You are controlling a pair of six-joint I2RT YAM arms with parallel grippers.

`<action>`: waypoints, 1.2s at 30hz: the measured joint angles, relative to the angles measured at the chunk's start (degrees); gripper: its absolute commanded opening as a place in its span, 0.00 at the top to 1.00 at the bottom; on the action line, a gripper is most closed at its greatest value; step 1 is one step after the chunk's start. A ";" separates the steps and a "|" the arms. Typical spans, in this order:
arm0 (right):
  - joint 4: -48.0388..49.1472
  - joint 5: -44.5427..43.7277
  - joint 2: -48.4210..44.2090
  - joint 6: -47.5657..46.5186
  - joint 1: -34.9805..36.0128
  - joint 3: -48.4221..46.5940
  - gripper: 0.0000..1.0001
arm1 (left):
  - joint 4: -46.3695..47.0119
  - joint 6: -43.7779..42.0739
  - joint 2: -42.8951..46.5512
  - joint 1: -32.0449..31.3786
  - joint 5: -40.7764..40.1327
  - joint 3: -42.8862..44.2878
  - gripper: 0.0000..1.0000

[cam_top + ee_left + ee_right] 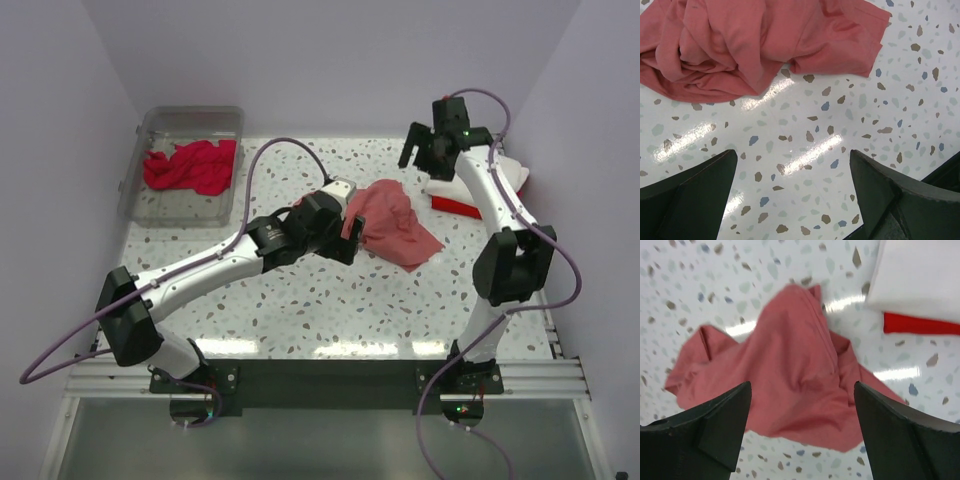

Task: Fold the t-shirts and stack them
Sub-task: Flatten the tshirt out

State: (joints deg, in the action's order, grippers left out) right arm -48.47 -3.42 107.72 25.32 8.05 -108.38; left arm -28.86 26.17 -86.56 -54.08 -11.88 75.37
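A faded coral-red t-shirt lies crumpled in the middle of the table, also visible in the left wrist view and the right wrist view. My left gripper stands open high over bare table beside the shirt's left edge, holding nothing. High above the shirt's far right side, my right gripper hangs open and empty. At the right, a folded white t-shirt rests on a bright red one. A crimson t-shirt lies bunched in the bin.
A clear plastic bin stands at the table's far left corner. White walls close in the table on the left, back and right. The speckled tabletop runs to the near rail where both arm bases are mounted.
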 measured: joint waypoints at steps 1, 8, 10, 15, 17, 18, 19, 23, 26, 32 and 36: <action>0.90 0.13 -1.90 -0.22 0.39 4.50 0.14 | -0.13 0.13 0.35 0.00 -0.33 -0.42 0.00; 2.91 2.01 -17.57 0.48 3.52 32.20 0.22 | -0.39 0.87 0.96 0.00 -1.03 -1.79 0.00; 4.02 3.10 -20.35 1.27 3.56 37.77 0.27 | -0.52 0.90 0.94 0.00 -0.98 -1.90 0.00; 7.61 4.52 -20.79 2.49 3.43 46.16 0.34 | -0.52 0.90 0.81 0.00 -0.94 -1.90 0.00; 8.57 4.63 -20.24 2.56 3.43 47.23 0.35 | -0.50 0.87 0.57 0.00 -0.94 -1.90 0.00; 9.33 4.66 -19.82 2.54 3.45 47.28 0.36 | -0.52 0.87 0.39 0.00 -0.94 -1.90 0.00; 10.40 4.68 -19.23 2.54 3.45 47.28 0.37 | -0.50 0.90 0.24 0.00 -0.94 -1.90 0.00; 13.51 4.66 -16.63 2.21 3.45 47.28 0.39 | -0.55 1.22 0.00 0.00 -0.92 -1.90 0.00; 14.43 4.68 -14.27 1.92 3.45 47.28 0.40 | -0.55 1.36 0.00 0.00 -0.92 -1.90 0.00; 14.78 4.66 -12.55 1.46 3.45 47.34 0.41 | -0.61 1.77 0.00 0.00 -0.96 -1.90 0.00; 15.12 4.63 -12.55 1.16 3.45 47.98 0.42 | -0.68 1.84 0.00 0.00 -0.96 -1.90 0.00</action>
State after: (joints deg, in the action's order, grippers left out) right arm -33.34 1.21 95.18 26.48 11.51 -60.40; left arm -29.54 28.01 -86.56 -54.08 -12.84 73.47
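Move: The right hand hangs open high over the table. The near-right part of the coral t-shirt, just inside its hem, lies about 16 cm back from it, 1 cm left and 19 cm down. The t-shirt's middle is some 9 cm back and 11 cm left, and the folded pile is level with the hand, 13 cm to its right; both are well below. From the left hand, that near-right part is about 4 cm ahead, 16 cm right and 18 cm down. The right fingertips arrive just inside the near hem of the t-shirt, seeming to touch the cloth, after the hand drops about 18 cm and draws back about 15 cm. It swoops back and down together, then sinks almost straight over the last few centimetres. The wrist tips the fingers some 20 degrees steeper, and they narrow to a bit over half open. ##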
